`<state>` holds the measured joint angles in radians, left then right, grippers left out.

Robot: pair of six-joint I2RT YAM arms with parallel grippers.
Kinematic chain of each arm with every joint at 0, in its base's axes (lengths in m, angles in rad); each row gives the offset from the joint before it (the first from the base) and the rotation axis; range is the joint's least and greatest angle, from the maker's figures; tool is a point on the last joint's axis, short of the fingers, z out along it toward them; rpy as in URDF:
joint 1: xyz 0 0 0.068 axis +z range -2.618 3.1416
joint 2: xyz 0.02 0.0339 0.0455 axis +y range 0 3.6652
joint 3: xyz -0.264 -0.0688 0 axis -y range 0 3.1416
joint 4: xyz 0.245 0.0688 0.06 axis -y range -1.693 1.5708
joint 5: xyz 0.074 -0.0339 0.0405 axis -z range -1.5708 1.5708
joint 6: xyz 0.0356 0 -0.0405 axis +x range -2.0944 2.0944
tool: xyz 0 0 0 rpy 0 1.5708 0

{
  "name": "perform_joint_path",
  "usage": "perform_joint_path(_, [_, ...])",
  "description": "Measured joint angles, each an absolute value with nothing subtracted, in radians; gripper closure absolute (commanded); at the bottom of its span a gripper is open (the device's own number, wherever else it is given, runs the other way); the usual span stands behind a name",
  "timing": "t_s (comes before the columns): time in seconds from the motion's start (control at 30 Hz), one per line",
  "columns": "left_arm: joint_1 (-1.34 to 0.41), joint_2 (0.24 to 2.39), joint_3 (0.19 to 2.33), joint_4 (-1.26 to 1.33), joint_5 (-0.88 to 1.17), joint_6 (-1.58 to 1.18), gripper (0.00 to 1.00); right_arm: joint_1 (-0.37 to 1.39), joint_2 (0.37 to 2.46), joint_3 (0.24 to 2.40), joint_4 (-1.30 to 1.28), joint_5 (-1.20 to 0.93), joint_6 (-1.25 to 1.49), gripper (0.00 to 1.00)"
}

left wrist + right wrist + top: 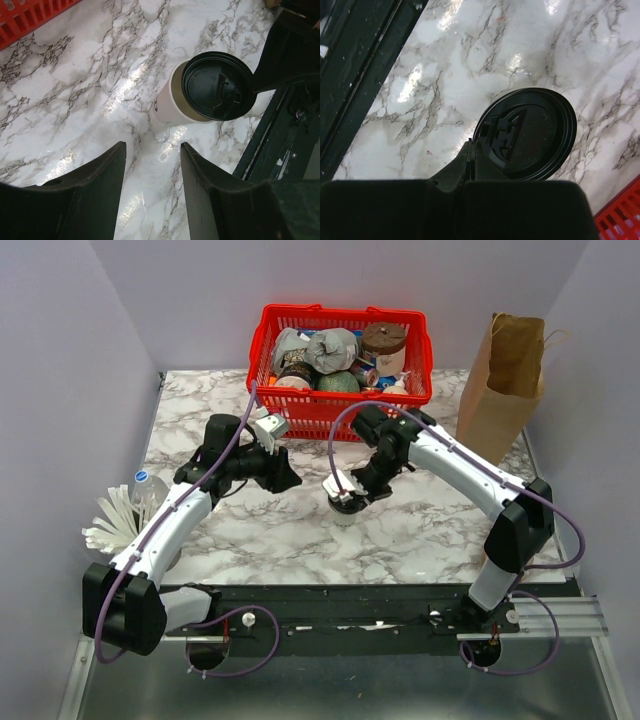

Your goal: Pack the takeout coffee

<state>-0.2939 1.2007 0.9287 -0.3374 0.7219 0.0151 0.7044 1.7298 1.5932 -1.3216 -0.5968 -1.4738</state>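
Observation:
The takeout coffee point(346, 512), a cream paper cup with a black lid point(217, 86), stands upright on the marble table near its middle. My right gripper point(345, 492) hangs right over it, shut. In the right wrist view its fingertips point(471, 145) are pressed together at the near rim of the lid point(530, 132); whether they pinch the rim does not show. My left gripper point(283, 476) hovers to the cup's left, open, with only bare marble between its fingers point(152, 145). It is apart from the cup point(167, 102).
A red basket point(340, 405) with several food items, among them a brown-lidded tub point(384, 340), stands at the back. A brown paper bag point(505, 375) stands upright at the back right. A water bottle point(147, 490) and white plastic cutlery point(110, 522) lie at the left edge.

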Motion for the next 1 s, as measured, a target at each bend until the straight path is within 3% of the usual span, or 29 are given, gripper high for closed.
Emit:
perform_joint_path(0.3, [-0.299,1.197,0.926,-0.34,0.727,0.079,0.43,0.563,1.758,1.776,-1.318,-0.879,-1.151,0.99])
perform_joint_path(0.43, [-0.335,1.138,0.889,-0.337,0.718,0.124,0.31,0.466,1.758,1.715,-1.231,-1.054,-0.915,0.99])
perform_joint_path(0.73, [-0.484,1.105,0.916,-0.369,0.657,0.247,0.26,0.419,1.773,1.492,-0.976,-1.385,-0.447,0.99])
perform_joint_path(0.87, [-0.493,1.11,0.931,-0.393,0.617,0.323,0.23,0.406,1.83,1.446,-0.942,-1.429,-0.383,0.99])
perform_joint_path(1.0, [-0.511,1.107,0.932,-0.403,0.593,0.385,0.23,0.373,1.924,1.456,-1.065,-1.447,-0.506,0.99])
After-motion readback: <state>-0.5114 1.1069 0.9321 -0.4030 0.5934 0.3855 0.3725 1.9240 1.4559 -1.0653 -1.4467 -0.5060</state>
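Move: The right hand already pinches the black lid by its rim; the lid's middle is about 3 cm ahead and 3 cm left of its fingertips, level with them. The open cup stands about 4 cm ahead, 3 cm left and 7 cm below, the red basket roughly 36 cm ahead and 3 cm left, the paper bag some 23 cm ahead and 32 cm right. From the left hand the cup lies around 4 cm back, 11 cm right and 6 cm lower. Up and slightly forward, the right hand lifts the pinched lid nearly 8 cm from the cup, then sinks about 5 cm over it, the wrist swinging some 80 degrees until the fingers, still shut, point nearly level, mainly left. Meanwhile the empty left hand comes back and right towards the cup, opening wider and turning its wrist. ##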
